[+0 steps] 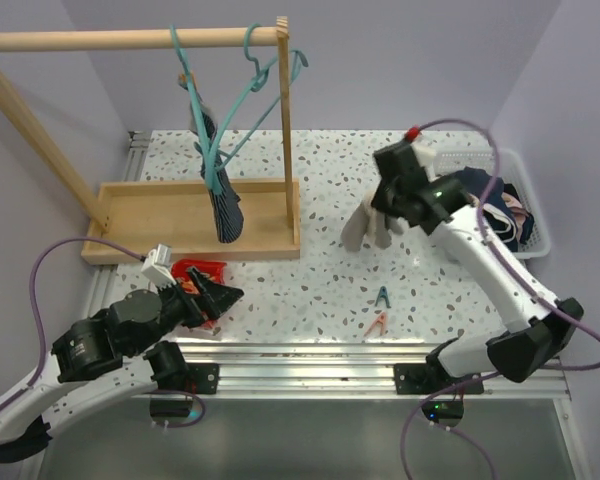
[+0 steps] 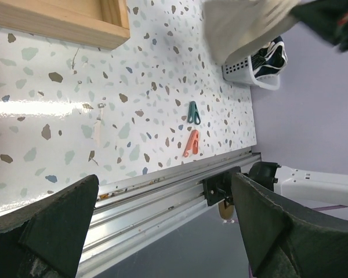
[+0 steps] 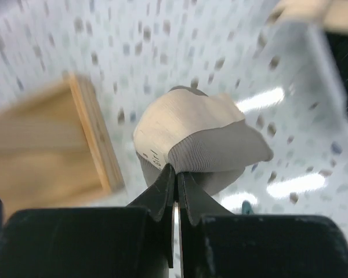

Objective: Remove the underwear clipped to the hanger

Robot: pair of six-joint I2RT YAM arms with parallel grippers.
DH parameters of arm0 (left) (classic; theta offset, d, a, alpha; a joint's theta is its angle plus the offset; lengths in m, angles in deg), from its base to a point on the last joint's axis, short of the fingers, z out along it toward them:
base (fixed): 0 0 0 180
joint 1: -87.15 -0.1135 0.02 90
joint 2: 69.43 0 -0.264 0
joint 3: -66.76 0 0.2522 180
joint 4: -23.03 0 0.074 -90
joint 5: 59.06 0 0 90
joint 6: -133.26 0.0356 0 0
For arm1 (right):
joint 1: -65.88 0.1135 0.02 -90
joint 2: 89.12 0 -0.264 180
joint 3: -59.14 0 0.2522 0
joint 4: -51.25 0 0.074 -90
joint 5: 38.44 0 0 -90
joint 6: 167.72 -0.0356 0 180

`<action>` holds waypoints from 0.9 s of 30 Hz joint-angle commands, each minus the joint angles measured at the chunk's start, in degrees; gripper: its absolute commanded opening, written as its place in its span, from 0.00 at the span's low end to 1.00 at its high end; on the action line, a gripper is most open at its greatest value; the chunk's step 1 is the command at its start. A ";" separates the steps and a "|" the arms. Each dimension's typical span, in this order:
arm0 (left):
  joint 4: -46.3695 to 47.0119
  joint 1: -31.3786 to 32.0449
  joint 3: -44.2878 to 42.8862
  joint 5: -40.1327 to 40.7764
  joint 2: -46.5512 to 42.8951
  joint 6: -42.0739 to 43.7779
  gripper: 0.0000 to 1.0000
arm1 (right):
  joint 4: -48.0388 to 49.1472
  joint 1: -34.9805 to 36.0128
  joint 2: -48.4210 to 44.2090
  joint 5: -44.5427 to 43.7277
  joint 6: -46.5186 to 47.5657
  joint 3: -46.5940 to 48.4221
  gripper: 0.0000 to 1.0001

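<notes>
The grey-beige underwear (image 1: 364,226) hangs from my right gripper (image 1: 386,206), above the table right of the rack; it is off the hangers. In the right wrist view the gripper (image 3: 177,171) is shut on a fold of this cloth (image 3: 197,139). The dark navy striped underwear (image 1: 223,203) still hangs from a teal hanger (image 1: 212,140) on the wooden rail. A second teal hanger (image 1: 264,82) beside it is bare. My left gripper (image 1: 226,294) is open and holds nothing, raised over the table's front left; its view shows its gripper (image 2: 162,194) over the front rail.
The rack's wooden base (image 1: 170,215) lies at the left. A red packet (image 1: 196,269) sits by the left gripper. A teal clip (image 1: 383,296) and an orange clip (image 1: 376,323) lie near the front edge. A white basket (image 1: 533,222) of clothes stands at the right.
</notes>
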 commanded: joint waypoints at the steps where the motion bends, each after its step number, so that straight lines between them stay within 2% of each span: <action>1: 0.82 -0.03 -1.84 1.53 1.46 1.11 1.00 | -7.32 -8.68 -1.60 -12.77 6.84 14.62 0.00; 4: 1.00 -0.03 -2.45 1.53 2.16 1.64 1.00 | -7.32 -18.00 1.91 -16.73 10.44 23.84 0.00; 5: 1.00 0.06 -2.63 1.61 2.60 1.64 1.00 | -7.15 -22.55 3.14 -16.65 11.06 25.36 0.00; 8: 0.83 0.06 -2.98 1.44 2.78 1.46 1.00 | -7.06 -28.98 7.54 -19.10 12.82 27.13 0.00; 11: 0.57 -0.03 -2.54 1.26 1.82 0.67 1.00 | -6.10 -33.65 9.74 -18.59 11.78 22.14 0.00; 14: -0.49 -0.03 -2.10 1.44 0.41 -0.56 1.00 | -2.06 -35.94 10.01 -13.33 11.33 12.56 0.00; 18: -1.37 0.06 -1.58 1.61 -0.82 -1.44 1.00 | 3.39 -35.87 10.45 -10.67 8.70 -1.57 0.00; 20: -0.93 0.06 -1.40 1.00 -0.91 -1.18 1.00 | 3.31 -35.87 11.94 -9.28 7.99 -3.62 0.00; 22: -0.49 0.06 -1.22 0.39 -0.30 -0.30 1.00 | 2.35 -35.95 13.44 -8.39 7.99 -3.99 0.19; 23: -0.23 -0.03 -1.14 -0.49 -0.04 0.14 1.00 | 2.26 -35.95 13.09 -7.86 8.69 -3.90 0.37; 26: 2.14 0.06 -0.52 -3.90 1.98 2.77 1.00 | 3.93 -35.95 8.53 -5.14 11.06 -2.15 0.52; 27: 3.10 -0.03 -0.26 -4.97 2.77 4.61 1.00 | 3.40 -36.04 7.47 -3.13 12.98 0.47 0.62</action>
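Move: The right hand already holds the grey underwear pinched in shut fingers. The laundry basket's middle lies some 28 cm to its right, about 8 cm farther out and 19 cm below. On the table about 23 cm below it lie a teal peg, 13 cm back and 4 cm right, and an orange peg, 18 cm back and 3 cm right; the wooden tray's middle is roughly 39 cm left, 4 cm ahead. From the idle left hand the basket is about 58 cm right and 28 cm ahead. In one quick arc the right hand swings the pinched grey underwear some 25 cm to the right, rising about 16 cm on the way and turning clockwise by over 30 degrees, until it is over the near left part of the laundry basket. From that height it plunges about 27 cm towards the basket's near rim, and only at the bottom do the fingers open to a little over half and let go of the cloth, the hand just starting to ease up again. ##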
